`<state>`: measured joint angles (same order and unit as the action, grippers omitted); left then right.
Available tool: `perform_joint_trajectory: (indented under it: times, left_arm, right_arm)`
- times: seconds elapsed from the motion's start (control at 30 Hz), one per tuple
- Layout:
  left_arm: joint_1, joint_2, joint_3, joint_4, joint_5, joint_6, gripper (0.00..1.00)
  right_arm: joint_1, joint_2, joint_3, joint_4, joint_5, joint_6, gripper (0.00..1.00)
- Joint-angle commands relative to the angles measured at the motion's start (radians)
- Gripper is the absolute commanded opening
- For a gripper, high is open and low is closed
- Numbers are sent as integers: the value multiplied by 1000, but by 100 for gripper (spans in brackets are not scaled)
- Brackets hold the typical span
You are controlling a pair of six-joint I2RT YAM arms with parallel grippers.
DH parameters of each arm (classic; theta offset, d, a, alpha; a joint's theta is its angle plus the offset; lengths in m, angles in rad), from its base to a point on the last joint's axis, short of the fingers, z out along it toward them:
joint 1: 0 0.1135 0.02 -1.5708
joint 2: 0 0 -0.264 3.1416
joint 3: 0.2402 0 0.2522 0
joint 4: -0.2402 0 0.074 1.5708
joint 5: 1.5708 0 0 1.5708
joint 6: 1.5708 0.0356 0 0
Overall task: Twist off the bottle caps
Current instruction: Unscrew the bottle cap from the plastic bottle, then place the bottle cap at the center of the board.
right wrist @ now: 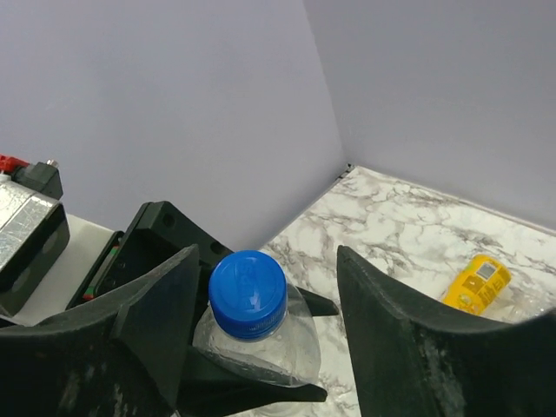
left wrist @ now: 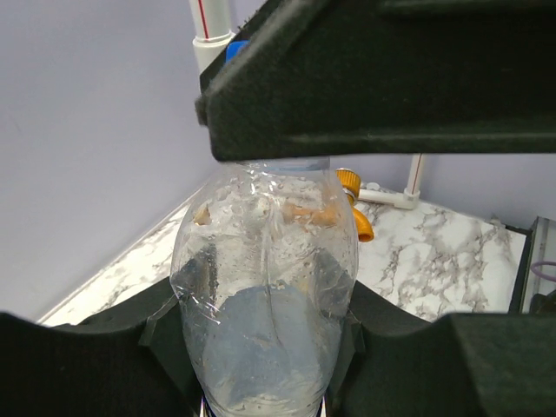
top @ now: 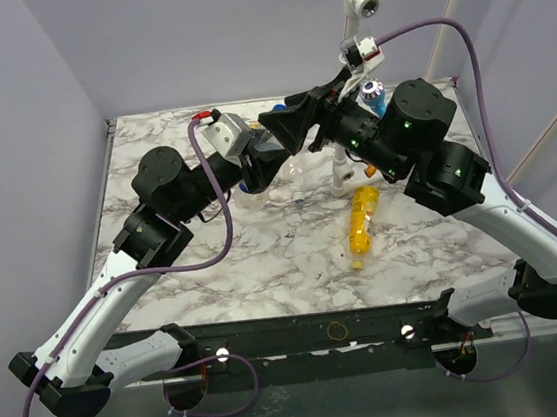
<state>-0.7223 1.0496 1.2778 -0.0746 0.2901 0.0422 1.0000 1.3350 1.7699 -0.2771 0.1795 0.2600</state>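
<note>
My left gripper [left wrist: 265, 347] is shut on a clear bottle [left wrist: 265, 287] and holds it upright above the table's back middle [top: 270, 151]. Its blue cap [right wrist: 248, 293] is on the neck. My right gripper [right wrist: 268, 282] is open and straddles the cap from the side. Its left finger [right wrist: 148, 330] is close beside the cap and its right finger [right wrist: 408, 330] stands well apart. In the top view the cap shows between the right gripper's fingers. A yellow bottle [top: 363, 221] lies on the table, and another yellow thing shows in the right wrist view [right wrist: 476, 282].
A blue-labelled bottle [top: 374, 92] stands at the back right by a white camera post [top: 358, 18]. A clear bottle [top: 299, 178] and a white pipe fitting [top: 340, 176] sit behind the yellow bottle. One orange piece shows beyond the held bottle. Walls close in the table's left and back.
</note>
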Motion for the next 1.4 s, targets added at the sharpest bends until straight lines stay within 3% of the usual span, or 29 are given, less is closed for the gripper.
perform_joint_trajectory:
  times: [0.0, 0.23, 0.5, 0.63, 0.77, 0.9, 1.03, 1.2, 1.27, 1.37]
  left_arm:
    - [-3, -13, -14, 29, -65, 8, 0]
    - [-3, -19, -21, 29, -62, -1, 0]
    - [-2, -17, -9, 21, 6, -34, 0]
    - [-3, -27, 13, -25, 319, -100, 0]
    - [-3, -15, 44, -50, 789, -183, 0]
    - [-2, 2, 67, -50, 1023, -278, 0]
    - [-3, 6, 66, -53, 1060, -287, 0]
    - [2, 3, 61, -64, 1026, -260, 0]
    - [9, -1, 48, -82, 994, -227, 0]
    - [18, -29, -4, -159, 836, -108, 0]
  right_arm:
    - [-1, 11, 39, 68, 37, 7, 60]
    - [0, 32, 52, 69, 12, 13, 22]
    - [-1, 29, 73, 31, -71, -33, 9]
    - [-1, -30, 48, 16, -342, -161, 4]
    - [-1, -62, 73, -78, -592, -224, 1]
    - [-1, -47, 115, -213, -772, -249, 1]
    - [-1, -47, 112, -275, -783, -293, 1]
    - [-1, -88, 78, -244, -617, -300, 1]
    - [-1, -109, 70, -215, -515, -287, 1]
    - [-1, -148, 46, -228, -404, -285, 1]
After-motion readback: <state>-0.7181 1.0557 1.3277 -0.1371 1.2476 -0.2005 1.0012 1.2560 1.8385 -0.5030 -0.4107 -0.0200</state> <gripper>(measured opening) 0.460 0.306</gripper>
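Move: The blue cap on the bottle's neck is practically between the right hand's open fingers, about 1 cm above the hand point. From the left hand, which still grips the bottle below its neck, the cap is roughly 8 cm up, 2 ahead and 3 right. Counted from the right hand and some 50 cm below, one yellow bottle lies about 2 ahead and 17 right; another lies about 22 ahead and 9 left, with a clear bottle 20 straight ahead. The right fingers close on the blue cap while that hand rises about 1.5 cm and the left holds the bottle nearly still. Then both hands swing back towards the bases, the left some 17 cm with the bottle turning about 55 degrees clockwise, the right up to 13 cm with the cap turning about 35 degrees counter-clockwise, lifting a little mid-swing, sinking back, and finally easing forward a couple of centimetres. ##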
